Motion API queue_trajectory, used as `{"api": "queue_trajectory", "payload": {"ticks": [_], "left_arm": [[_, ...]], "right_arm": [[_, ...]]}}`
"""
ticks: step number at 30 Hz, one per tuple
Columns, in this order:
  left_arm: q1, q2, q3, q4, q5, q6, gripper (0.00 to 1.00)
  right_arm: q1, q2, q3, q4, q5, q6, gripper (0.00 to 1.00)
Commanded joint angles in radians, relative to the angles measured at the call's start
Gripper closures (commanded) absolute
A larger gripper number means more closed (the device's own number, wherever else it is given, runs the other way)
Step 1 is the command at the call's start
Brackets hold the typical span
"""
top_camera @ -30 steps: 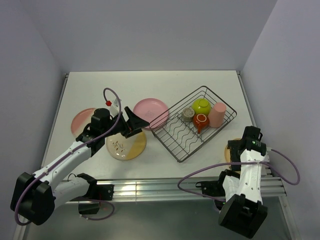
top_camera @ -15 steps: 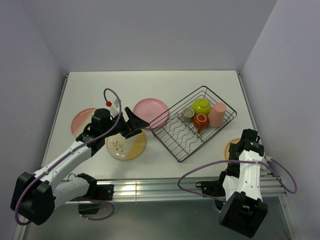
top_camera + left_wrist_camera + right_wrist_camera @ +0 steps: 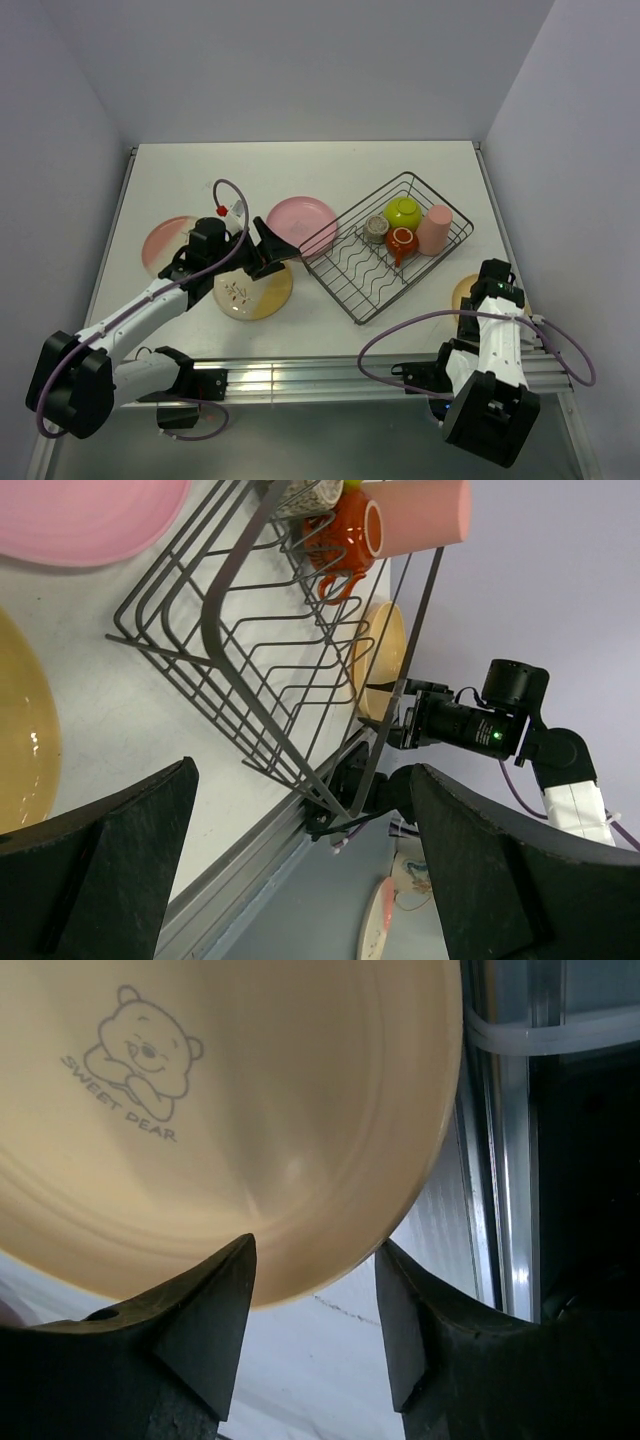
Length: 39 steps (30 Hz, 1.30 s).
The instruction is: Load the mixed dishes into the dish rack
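The black wire dish rack [image 3: 363, 262] stands right of centre and holds a lime-green bowl [image 3: 403, 212], a salmon cup [image 3: 436, 229], a red-brown mug [image 3: 402, 243] and a small grey cup [image 3: 375, 230]. A pink plate [image 3: 302, 220] lies at its left corner. A second pink plate [image 3: 160, 242] and the twig-patterned plate [image 3: 252, 292] lie further left. My left gripper [image 3: 283, 252] is open and empty, between the twig plate and the rack [image 3: 260, 650]. My right gripper [image 3: 315, 1300] is open, its fingers either side of the rim of a cream-yellow bear-printed plate [image 3: 230, 1110].
The yellow plate [image 3: 462, 292] lies close to the table's near right edge, by the metal rail [image 3: 330, 375]. Grey walls enclose the table on three sides. In the left wrist view the right arm [image 3: 480, 725] shows beyond the rack.
My right wrist has come down closer to the yellow plate at the near edge. My left gripper has come down slightly.
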Motion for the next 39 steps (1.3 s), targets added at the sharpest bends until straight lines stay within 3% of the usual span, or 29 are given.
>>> {"api": "queue_trajectory", "payload": {"ticks": [1,3,6,7,9,18,26,39], "left_arm": [[-0.004,0.016,-0.007,0.052,0.024,0.016,0.06],[-0.003,0.018,-0.009,0.053,0.022,0.019,0.06],[-0.003,0.013,-0.018,0.056,0.014,0.016,0.06],[-0.004,0.015,-0.018,0.058,0.014,0.014,0.06],[-0.003,0.016,-0.018,0.053,0.013,0.016,0.06],[-0.003,0.010,0.016,0.012,-0.005,0.031,0.07],[-0.004,0.026,0.040,-0.002,-0.010,0.030,0.07],[-0.006,0.059,0.122,-0.048,-0.001,0.065,0.07]], "right_arm": [[0.015,0.006,-0.020,0.043,0.074,0.018,0.42],[0.022,0.012,-0.029,0.057,0.083,0.018,0.47],[0.029,0.023,-0.036,0.073,0.091,0.008,0.76],[0.031,0.023,-0.036,0.076,0.091,0.001,0.90],[0.035,0.015,-0.028,0.072,0.086,-0.001,1.00],[0.166,-0.187,0.128,-0.103,0.192,0.039,1.00],[0.178,-0.288,0.312,-0.255,0.249,-0.028,1.00],[0.180,-0.242,0.702,-0.322,0.250,-0.286,1.00]]}}
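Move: Just inside the table's near right corner, the yellow plate's middle lies about 5 cm ahead and 7 cm to the right of the right hand, some 2 cm lower; the open fingers stand at its near left rim. From this hand the rack's middle is roughly 24 cm ahead and 21 cm left, and the pink cup in it about 26 cm ahead, 10 cm left. From the left hand the plate is some 53 cm right, 7 cm back, 17 cm below. Closing from a bit over half open to nearly shut, the right fingers edge about 1 cm forward and right and pinch the plate's near left rim. The hand then rises some 20 cm nearly straight up, speeding up after a slow start, while the wrist swings the downward-pointing fingers roughly 30 degrees out to the right and forward, still pinching the rim. ##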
